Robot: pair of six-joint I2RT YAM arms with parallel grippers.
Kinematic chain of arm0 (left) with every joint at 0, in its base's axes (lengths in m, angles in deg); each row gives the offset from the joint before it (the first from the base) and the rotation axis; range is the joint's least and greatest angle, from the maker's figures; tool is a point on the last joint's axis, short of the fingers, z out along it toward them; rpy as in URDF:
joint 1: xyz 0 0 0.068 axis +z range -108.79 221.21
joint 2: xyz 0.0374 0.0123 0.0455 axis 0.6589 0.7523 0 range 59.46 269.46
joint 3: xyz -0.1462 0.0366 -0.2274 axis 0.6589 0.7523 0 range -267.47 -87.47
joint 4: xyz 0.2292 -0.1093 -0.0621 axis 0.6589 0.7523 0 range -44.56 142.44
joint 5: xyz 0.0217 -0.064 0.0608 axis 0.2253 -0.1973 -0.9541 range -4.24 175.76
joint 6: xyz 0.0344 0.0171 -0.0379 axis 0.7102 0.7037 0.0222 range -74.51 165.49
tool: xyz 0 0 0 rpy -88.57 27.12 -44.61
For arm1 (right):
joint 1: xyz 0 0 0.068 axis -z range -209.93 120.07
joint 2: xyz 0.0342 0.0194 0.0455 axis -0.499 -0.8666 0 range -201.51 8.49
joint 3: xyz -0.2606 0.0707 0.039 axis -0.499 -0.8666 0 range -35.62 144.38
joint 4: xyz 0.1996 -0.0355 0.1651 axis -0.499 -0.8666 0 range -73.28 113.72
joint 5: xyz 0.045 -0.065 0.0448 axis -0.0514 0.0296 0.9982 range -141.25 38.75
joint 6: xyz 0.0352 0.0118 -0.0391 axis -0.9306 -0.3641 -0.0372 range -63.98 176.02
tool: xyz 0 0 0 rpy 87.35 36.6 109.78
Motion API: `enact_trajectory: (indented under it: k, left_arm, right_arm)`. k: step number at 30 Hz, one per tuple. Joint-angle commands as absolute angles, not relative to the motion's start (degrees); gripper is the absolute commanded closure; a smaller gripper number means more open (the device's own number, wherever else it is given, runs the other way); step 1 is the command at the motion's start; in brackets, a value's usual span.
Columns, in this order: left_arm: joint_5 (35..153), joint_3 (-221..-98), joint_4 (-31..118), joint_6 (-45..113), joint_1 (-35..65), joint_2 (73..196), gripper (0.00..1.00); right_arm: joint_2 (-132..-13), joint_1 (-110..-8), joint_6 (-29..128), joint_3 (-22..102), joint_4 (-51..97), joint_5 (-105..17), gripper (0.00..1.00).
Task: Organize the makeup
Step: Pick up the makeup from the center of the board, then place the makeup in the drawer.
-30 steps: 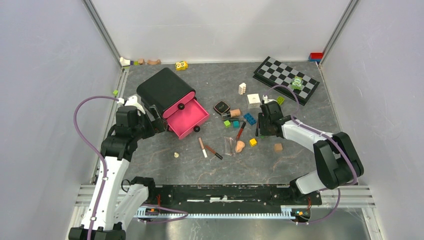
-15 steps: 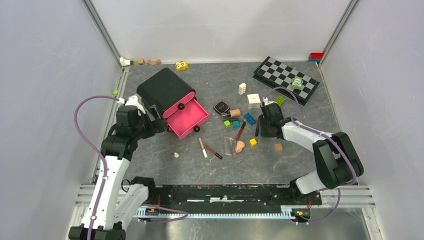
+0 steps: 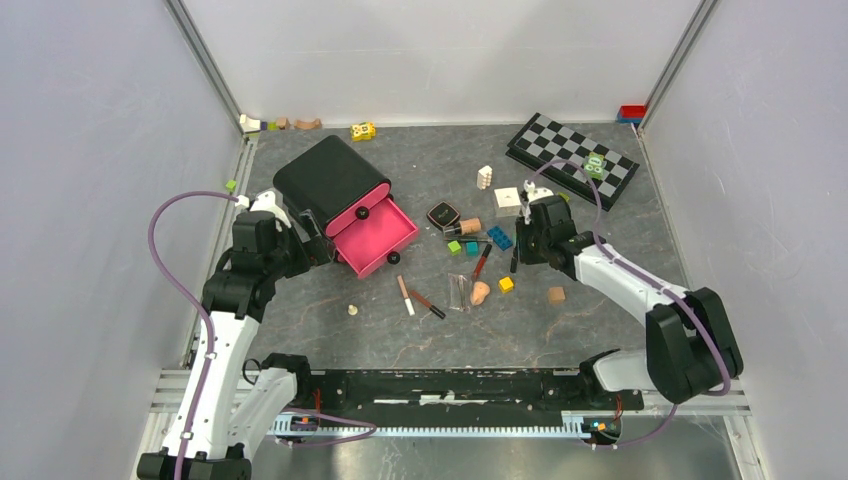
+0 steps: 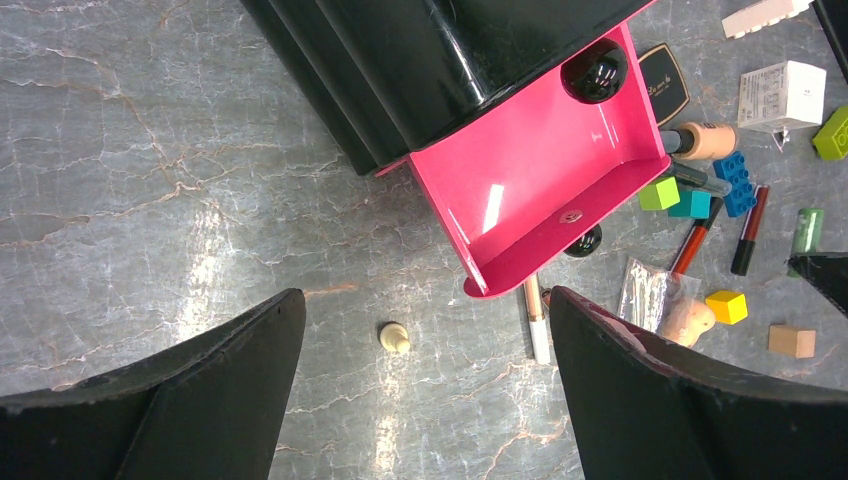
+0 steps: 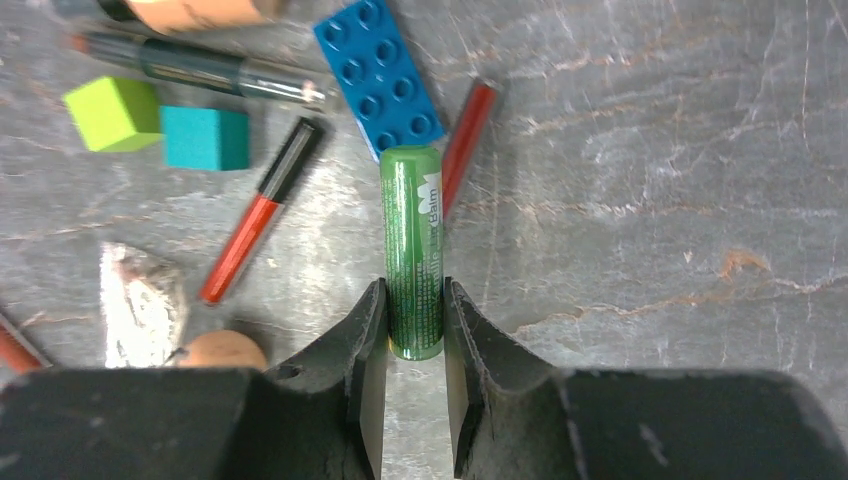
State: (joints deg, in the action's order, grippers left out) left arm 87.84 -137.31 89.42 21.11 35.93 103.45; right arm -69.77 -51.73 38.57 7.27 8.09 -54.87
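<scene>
My right gripper is shut on one end of a green lip balm tube, which points away from the wrist over the loose makeup. Around it lie a red gloss tube, a second red tube and a dark pencil. The black compact, two thin brushes and a peach sponge lie mid-table. My left gripper hangs open over bare tabletop, just left of the open pink drawer of the black box.
Toy blocks are mixed in with the makeup: a blue brick, green, teal, yellow and brown ones. A white cube, a chessboard, a clear bag and a pale pawn also lie here.
The right gripper's jaws have come together on the green tube, and that wrist has shifted slightly away from the bases. The left arm has not moved.
</scene>
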Motion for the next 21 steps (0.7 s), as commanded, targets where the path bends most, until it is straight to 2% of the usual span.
enact_trajectory:
  k: [1, 13, 21]
  left_arm:
    - [88.71, -137.33, 87.08, 22.82, 35.76, 103.48, 0.03]
    - [88.38, -137.3, 87.1, 22.78, 35.76, 102.81, 0.02]
    - [88.08, -137.22, 87.1, 22.73, 35.76, 102.25, 0.02]
  right_arm:
    - [-66.69, -53.59, 39.58, 11.25, 10.11, -49.34, 0.79]
    - [-76.39, -69.5, 42.11, 28.07, 11.12, -47.13, 0.79]
    - [-86.92, -74.41, 42.29, 41.84, 9.0, -47.45, 0.79]
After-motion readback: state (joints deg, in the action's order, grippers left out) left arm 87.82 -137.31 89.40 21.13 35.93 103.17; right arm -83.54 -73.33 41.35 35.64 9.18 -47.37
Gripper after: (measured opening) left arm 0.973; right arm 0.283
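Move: The open pink drawer, where the green tube in the right fingers is being taken, has its middle about 32 cm to that hand's left, some 4 cm farther out and about 3 cm lower. Between them, about 4 cm below the hand, are the blue brick, 5 cm ahead and 2 left; the teal cube, 9 left and 2 ahead; and the lime cube, 13 left and 3 ahead. From the idle left hand the drawer is about 10 cm right, 5 ahead and 16 below. The green tube, still pinched in the right fingers and already off the table, is swept left towards the open pink drawer, about 21 cm, slowly at first and then quickly, while climbing some 11 cm above the loose cubes. The wrist swings counter-clockwise by roughly 30 degrees and the fingers tip up a little; their hold doesn't change. ##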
